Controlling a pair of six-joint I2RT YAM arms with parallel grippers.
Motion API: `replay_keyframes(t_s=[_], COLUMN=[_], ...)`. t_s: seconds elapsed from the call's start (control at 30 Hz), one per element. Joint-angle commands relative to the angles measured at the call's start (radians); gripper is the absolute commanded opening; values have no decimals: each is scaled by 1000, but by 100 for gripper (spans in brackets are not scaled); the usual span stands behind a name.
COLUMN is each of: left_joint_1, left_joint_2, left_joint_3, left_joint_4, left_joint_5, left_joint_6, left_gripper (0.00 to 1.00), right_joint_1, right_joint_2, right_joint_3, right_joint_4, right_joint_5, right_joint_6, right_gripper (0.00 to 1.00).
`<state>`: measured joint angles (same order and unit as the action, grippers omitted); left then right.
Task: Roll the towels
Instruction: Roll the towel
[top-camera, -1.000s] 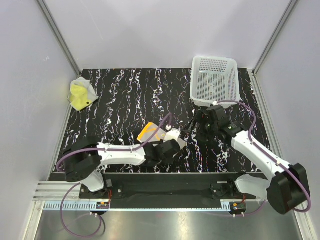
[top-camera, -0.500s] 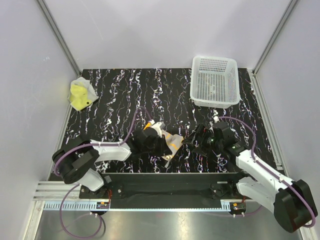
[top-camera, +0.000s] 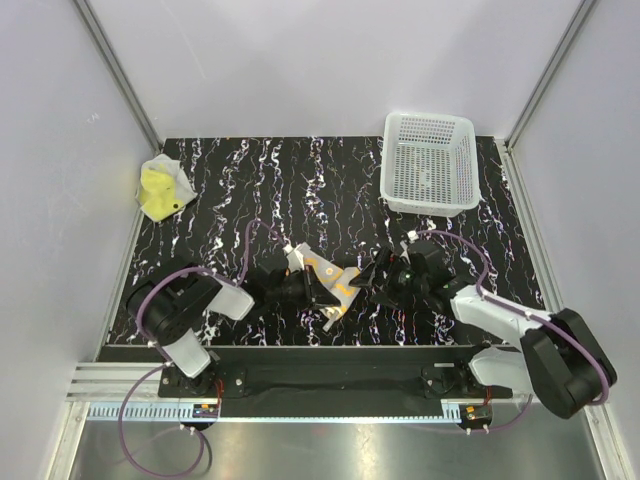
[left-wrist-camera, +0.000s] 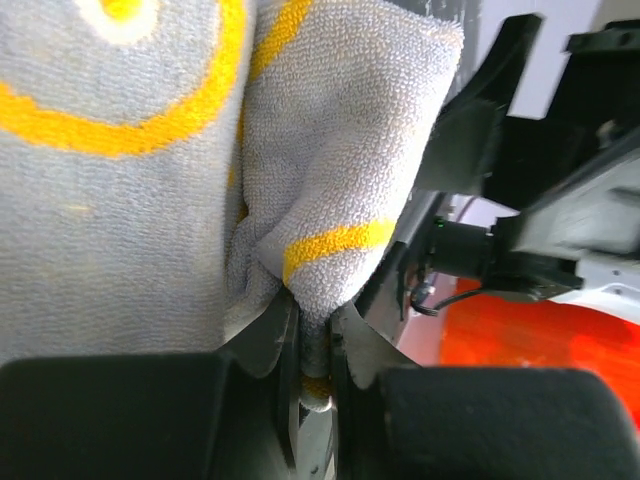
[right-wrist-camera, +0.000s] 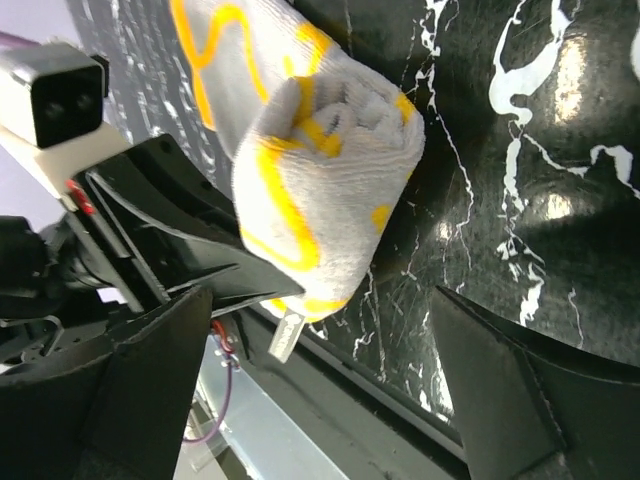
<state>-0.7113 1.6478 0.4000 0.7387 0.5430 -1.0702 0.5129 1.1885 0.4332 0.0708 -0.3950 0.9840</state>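
The orange towel (top-camera: 331, 284) lies part rolled near the table's front middle, its grey-white side with orange squiggles outward. My left gripper (top-camera: 312, 291) is shut on a fold of it (left-wrist-camera: 315, 345), the cloth (left-wrist-camera: 330, 150) bulging up from the jaws. My right gripper (top-camera: 376, 277) is wide open just right of the roll (right-wrist-camera: 320, 200), its fingers (right-wrist-camera: 510, 390) apart on both sides and not touching it. The yellow towel (top-camera: 160, 189) lies crumpled at the far left edge.
A white perforated basket (top-camera: 429, 117) stands at the back right. The table (top-camera: 250, 190) is black marble with white walls around it. The left gripper's black fingers (right-wrist-camera: 170, 250) show beside the roll in the right wrist view.
My left gripper has stayed in nearly the same place with the towel. My right gripper has moved from near the basket down and left to the roll.
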Motion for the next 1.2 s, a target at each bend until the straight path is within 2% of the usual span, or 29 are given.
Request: replay_keyframes(t_s=[0.0, 0.2, 0.3, 0.4, 0.53, 0.57, 0.67, 0.7, 0.8, 0.83, 0.9, 0.93, 0.97, 1.07, 1.1, 1.17], left_joint_1=[27, 67, 87, 101, 108, 110, 115, 116, 118, 118, 119, 119, 118, 118, 118, 116], left_joint_2=[59, 171, 233, 260, 268, 268, 268, 270, 264, 259, 215, 190, 161, 20, -52, -130], left_joint_3=[-24, -43, -50, -58, -64, -66, -63, -61, -62, -66, -66, -66, -63, -15, 6, 52], left_joint_4=[220, 425, 526, 580, 593, 594, 593, 587, 579, 567, 459, 411, 293, 41, -139, -316], left_joint_5=[101, 170, 201, 216, 218, 221, 227, 230, 229, 226, 204, 192, 161, 68, 39, -29], left_joint_6=[-94, -206, -269, -303, -310, -312, -312, -310, -297, -275, -234, -179, -148, 14, 54, 142], left_gripper=[0, 0, 0, 0, 0, 0, 0, 0, 5, 12, 22, 33, 37, 47, 48, 52], right_joint_1=[38, 67, 68, 73, 84, 87, 99, 105, 124, 127, 131, 131, 133, 133, 133, 133], right_joint_2=[51, 152, 218, 279, 351, 377, 416, 419, 422, 418, 387, 372, 341, 278, 264, 235], right_joint_3=[42, 38, 36, 41, 52, 53, 55, 58, 64, 64, 64, 65, 68, 82, 88, 102], right_joint_4=[96, 210, 305, 385, 455, 483, 529, 541, 549, 547, 509, 465, 437, 319, 288, 217], right_joint_5=[48, 76, 56, 47, 50, 50, 45, 36, 27, 25, 33, 38, 50, 79, 85, 94], right_joint_6=[-13, -13, -8, -2, 1, 4, 15, 16, 16, 18, 18, 15, 5, -27, -34, -50], right_gripper=[95, 89, 82, 78, 69, 61, 54, 47, 38, 38, 36, 35, 34, 33, 33, 33])
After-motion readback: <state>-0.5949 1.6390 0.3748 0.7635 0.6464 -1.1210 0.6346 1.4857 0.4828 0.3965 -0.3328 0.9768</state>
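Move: The left hand still has the towel roll shut between its fingers, the roll's middle about 2 cm ahead and 3 cm to its right, 1 cm lower; the towel's flat tail lies some 7 cm ahead and 3 cm left of that hand. From the open right hand the roll's middle is about 6 cm left, 1 cm ahead and 4 cm below, with the white tag roughly 11 cm back and 10 cm left, 6 cm down. The right hand travels about 5 cm left, 4 cm down and 3 cm forward onto the towel roll, its wide-open fingers closing around it on the way until they pinch the roll near its middle, then rises 1.5 cm or so with that grip. Meanwhile the left hand keeps twisting its pinched part of the roll by some 15 degrees more, then opens to about half, lets go and eases 1 cm left while turning most of the way back. ##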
